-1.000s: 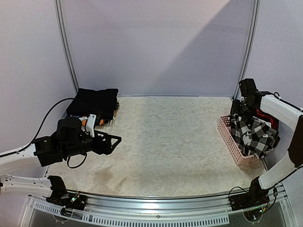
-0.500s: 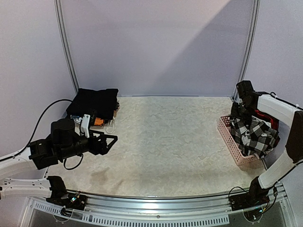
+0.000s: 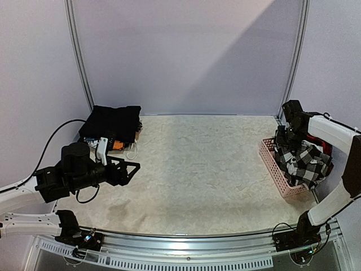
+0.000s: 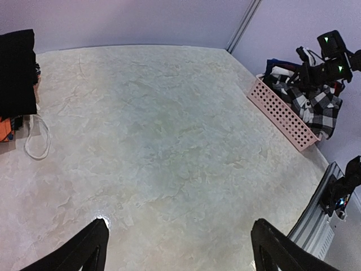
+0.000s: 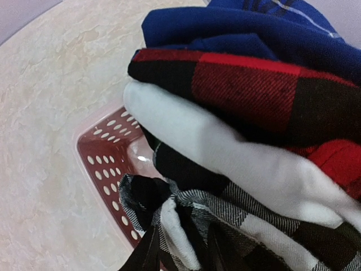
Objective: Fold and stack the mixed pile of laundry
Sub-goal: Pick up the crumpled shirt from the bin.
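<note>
The mixed laundry pile fills the pink basket (image 3: 272,165) at the right edge. On top lies a black-and-white checked garment (image 3: 306,162) (image 5: 265,223), with red-and-black plaid (image 5: 248,84) and blue cloth (image 5: 237,28) behind it. My right gripper (image 3: 285,141) (image 5: 181,244) is down in the pile, closing on a bunched fold of the checked garment. A folded black garment (image 3: 111,120) (image 4: 17,73) lies at the back left, with an orange printed piece (image 3: 117,145) under its near edge. My left gripper (image 3: 133,167) (image 4: 180,248) hangs open and holds nothing, over bare table in front of that stack.
The basket (image 4: 282,113) (image 5: 107,164) stands tight against the right wall post. A white cord loop (image 4: 36,138) lies on the table beside the black stack. The marbled tabletop (image 3: 197,164) stretches between both arms.
My right gripper dipped into the basket and began closing on the checked cloth. My left arm drew back toward the left, then held still, jaws staying open.
</note>
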`<state>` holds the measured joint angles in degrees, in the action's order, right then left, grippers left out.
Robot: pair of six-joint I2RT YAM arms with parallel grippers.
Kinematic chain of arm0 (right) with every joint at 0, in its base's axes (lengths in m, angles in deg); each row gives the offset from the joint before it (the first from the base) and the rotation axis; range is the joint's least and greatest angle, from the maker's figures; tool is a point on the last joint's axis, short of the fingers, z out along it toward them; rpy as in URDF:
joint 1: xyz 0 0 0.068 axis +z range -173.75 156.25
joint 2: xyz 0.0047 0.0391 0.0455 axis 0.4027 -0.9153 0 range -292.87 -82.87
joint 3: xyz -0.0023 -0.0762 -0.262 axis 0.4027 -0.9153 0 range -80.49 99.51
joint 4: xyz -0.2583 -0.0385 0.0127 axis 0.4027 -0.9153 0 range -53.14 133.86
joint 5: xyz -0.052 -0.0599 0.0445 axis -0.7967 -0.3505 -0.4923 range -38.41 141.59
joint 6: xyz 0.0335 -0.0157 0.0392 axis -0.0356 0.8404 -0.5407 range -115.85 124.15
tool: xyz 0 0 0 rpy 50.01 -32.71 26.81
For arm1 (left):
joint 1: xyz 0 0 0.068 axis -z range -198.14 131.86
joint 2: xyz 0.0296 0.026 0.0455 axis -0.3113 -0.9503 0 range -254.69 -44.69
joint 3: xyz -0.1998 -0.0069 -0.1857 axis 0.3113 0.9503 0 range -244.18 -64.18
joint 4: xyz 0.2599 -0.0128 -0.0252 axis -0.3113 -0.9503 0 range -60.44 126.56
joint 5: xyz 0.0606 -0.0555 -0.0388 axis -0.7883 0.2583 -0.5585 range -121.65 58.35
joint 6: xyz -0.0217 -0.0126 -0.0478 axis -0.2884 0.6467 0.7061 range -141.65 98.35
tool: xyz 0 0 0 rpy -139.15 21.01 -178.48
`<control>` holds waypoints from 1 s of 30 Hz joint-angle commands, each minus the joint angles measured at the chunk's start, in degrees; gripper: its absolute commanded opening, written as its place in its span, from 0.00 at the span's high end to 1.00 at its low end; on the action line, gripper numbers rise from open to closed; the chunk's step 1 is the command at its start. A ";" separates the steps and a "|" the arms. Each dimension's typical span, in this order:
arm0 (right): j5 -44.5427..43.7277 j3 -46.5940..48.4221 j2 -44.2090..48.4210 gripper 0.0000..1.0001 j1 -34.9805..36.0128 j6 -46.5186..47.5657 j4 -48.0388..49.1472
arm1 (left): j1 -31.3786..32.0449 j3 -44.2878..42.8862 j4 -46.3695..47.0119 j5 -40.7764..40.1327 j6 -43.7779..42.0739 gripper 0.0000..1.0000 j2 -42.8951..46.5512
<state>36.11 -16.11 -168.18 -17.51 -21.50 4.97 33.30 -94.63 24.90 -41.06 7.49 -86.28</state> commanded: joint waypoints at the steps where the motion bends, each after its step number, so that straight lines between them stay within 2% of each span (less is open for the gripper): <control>1: 2.10 -0.92 2.64 0.69 -0.35 0.00 -2.41 | 0.77 0.75 -0.07 0.81 0.29 0.11 0.07; 15: 1.80 3.37 -4.36 0.71 -0.35 2.87 -1.78 | 0.77 0.59 1.64 1.32 0.43 0.12 -2.18; 19: 2.67 3.74 -5.77 0.77 -0.32 3.49 -2.04 | 0.77 0.76 1.55 1.20 0.35 0.12 -1.99; 27: 3.44 3.68 -6.64 1.00 -0.23 4.26 -2.40 | 0.77 0.65 1.64 1.10 0.12 0.12 -2.14; 30: 4.33 5.25 -5.91 1.00 -0.30 4.58 -3.62 | 0.77 0.62 1.89 1.06 0.11 0.12 -2.43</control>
<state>38.97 -13.44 -174.02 -17.51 -17.46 3.22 33.30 -94.53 25.62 -39.99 7.56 -88.22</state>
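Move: The right hand hangs just above the black-and-white checked shirt in the bin, its part-open fingers over a raised fold; the crumpled shirt's middle is about 6 cm back, 6 cm right and 5 cm below. The bin's middle is roughly 7 cm back, 3 cm right and 9 cm lower. White cloth lies some 3 cm ahead and 6 cm right of the hand, the red-black cloth 5 cm ahead and 9 cm right. From the left hand the shirt is about 65 cm right, 9 cm ahead and 12 cm below. The right fingertips close from about a third open to nearly shut, pinching the upstanding fold of the checked shirt near the bin's far left part. Before that the hand eases back a touch, then sinks about 2.5 cm into the bin, drifting some 1 cm left, while the wrist tips slightly further down and turns about 5 degrees counter-clockwise. ##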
